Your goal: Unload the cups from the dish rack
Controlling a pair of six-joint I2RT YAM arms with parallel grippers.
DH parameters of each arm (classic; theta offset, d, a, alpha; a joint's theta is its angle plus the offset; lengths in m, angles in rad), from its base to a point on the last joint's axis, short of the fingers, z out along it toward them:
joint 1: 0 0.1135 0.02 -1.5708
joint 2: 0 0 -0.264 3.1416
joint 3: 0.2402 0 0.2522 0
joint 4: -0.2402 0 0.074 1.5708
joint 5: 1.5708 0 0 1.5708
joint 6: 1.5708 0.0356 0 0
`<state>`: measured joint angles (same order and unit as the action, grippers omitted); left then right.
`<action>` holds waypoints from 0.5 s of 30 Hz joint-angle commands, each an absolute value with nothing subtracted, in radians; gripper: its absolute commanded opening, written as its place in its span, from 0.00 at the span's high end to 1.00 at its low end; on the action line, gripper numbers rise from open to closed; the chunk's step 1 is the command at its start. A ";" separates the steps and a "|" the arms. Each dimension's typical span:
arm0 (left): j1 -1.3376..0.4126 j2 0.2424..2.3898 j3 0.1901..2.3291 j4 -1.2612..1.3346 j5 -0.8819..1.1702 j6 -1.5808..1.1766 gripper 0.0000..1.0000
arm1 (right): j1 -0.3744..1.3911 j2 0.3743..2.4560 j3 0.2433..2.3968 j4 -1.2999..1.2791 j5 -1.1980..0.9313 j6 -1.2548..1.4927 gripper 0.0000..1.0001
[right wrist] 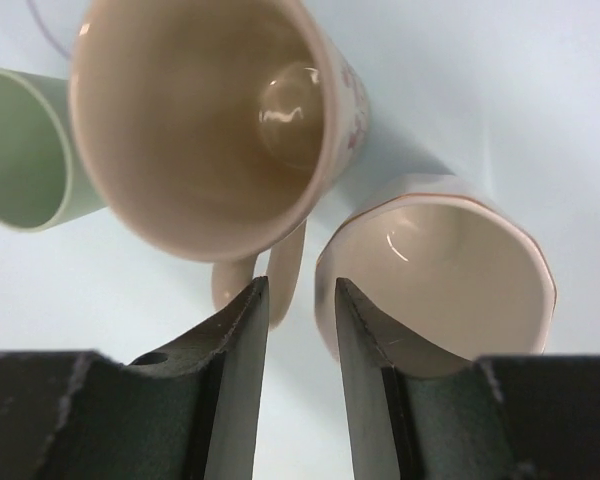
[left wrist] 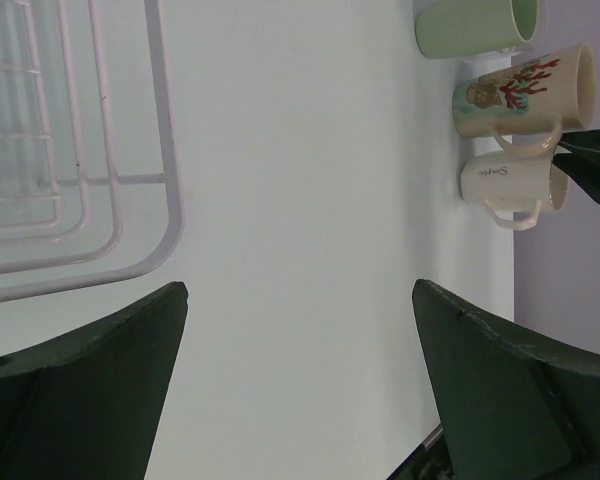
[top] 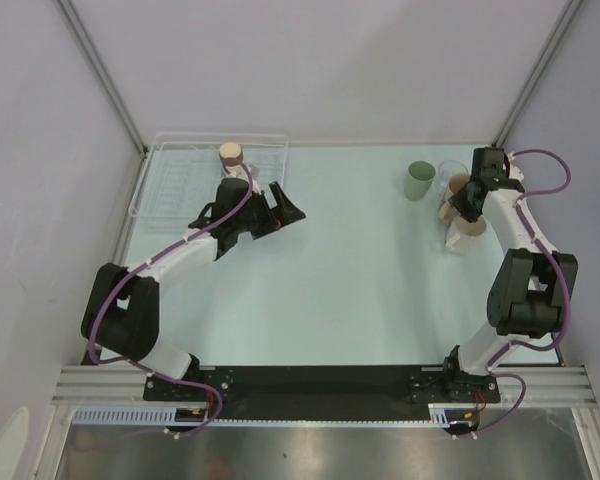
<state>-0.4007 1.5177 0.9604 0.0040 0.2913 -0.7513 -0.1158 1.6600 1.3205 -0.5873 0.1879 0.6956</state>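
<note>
The dish rack [top: 170, 190] lies at the back left with a brown cup [top: 230, 155] standing in it. My left gripper [top: 285, 205] hangs wide open just right of the rack, empty; in the left wrist view the rack's corner [left wrist: 165, 150] is beside it. At the back right stand a pale green cup [top: 418, 181], a clear glass [top: 445, 178], a beige cup [top: 458, 192] and a white cup [top: 465, 238]. My right gripper [right wrist: 300, 285] is over the beige cup [right wrist: 200, 110] and white cup [right wrist: 440, 270], jaws slightly apart, the beige cup's handle [right wrist: 290, 262] just beyond its tips, nothing between them.
Grey walls close the table at the back and on both sides. The four cups at the right stand close together near the right wall. The left wrist view shows the green cup [left wrist: 475, 25], the beige cup [left wrist: 520, 90] and the white cup [left wrist: 505, 180] across the pale tabletop [left wrist: 300, 150].
</note>
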 commanded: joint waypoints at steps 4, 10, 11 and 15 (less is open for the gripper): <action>-0.416 1.526 1.019 0.020 0.291 -0.741 0.00 | -0.086 1.571 1.358 -0.606 0.207 0.701 0.62; -0.423 1.531 1.023 0.014 0.287 -0.739 0.00 | -0.075 1.513 1.345 -0.627 0.210 0.696 0.62; -0.426 1.529 1.023 0.014 0.287 -0.739 0.00 | -0.075 1.496 1.347 -0.641 0.212 0.696 0.62; -0.430 1.517 1.034 0.006 0.263 -0.729 0.00 | -0.060 1.413 1.347 -0.649 0.177 0.706 0.62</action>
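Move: The white mug the right gripper has already let go of stands about 5 cm back and 2 cm to the right of it, its middle some 8 cm below. The coral mug is about 4 cm ahead and 1 cm left of this gripper, and the green cup roughly 8 cm ahead and 9 cm left, both 7 to 9 cm lower. From the left gripper, the white mug is level and some 43 cm to the right, about 10 cm lower. Lift the right gripper about 5 cm, away from the standing white mug and the coral mug beside it, easing some 2 cm to the left as it climbs. Tip the fingers about 5 degrees up and outward, and leave them part-open and empty, touching neither mug. ##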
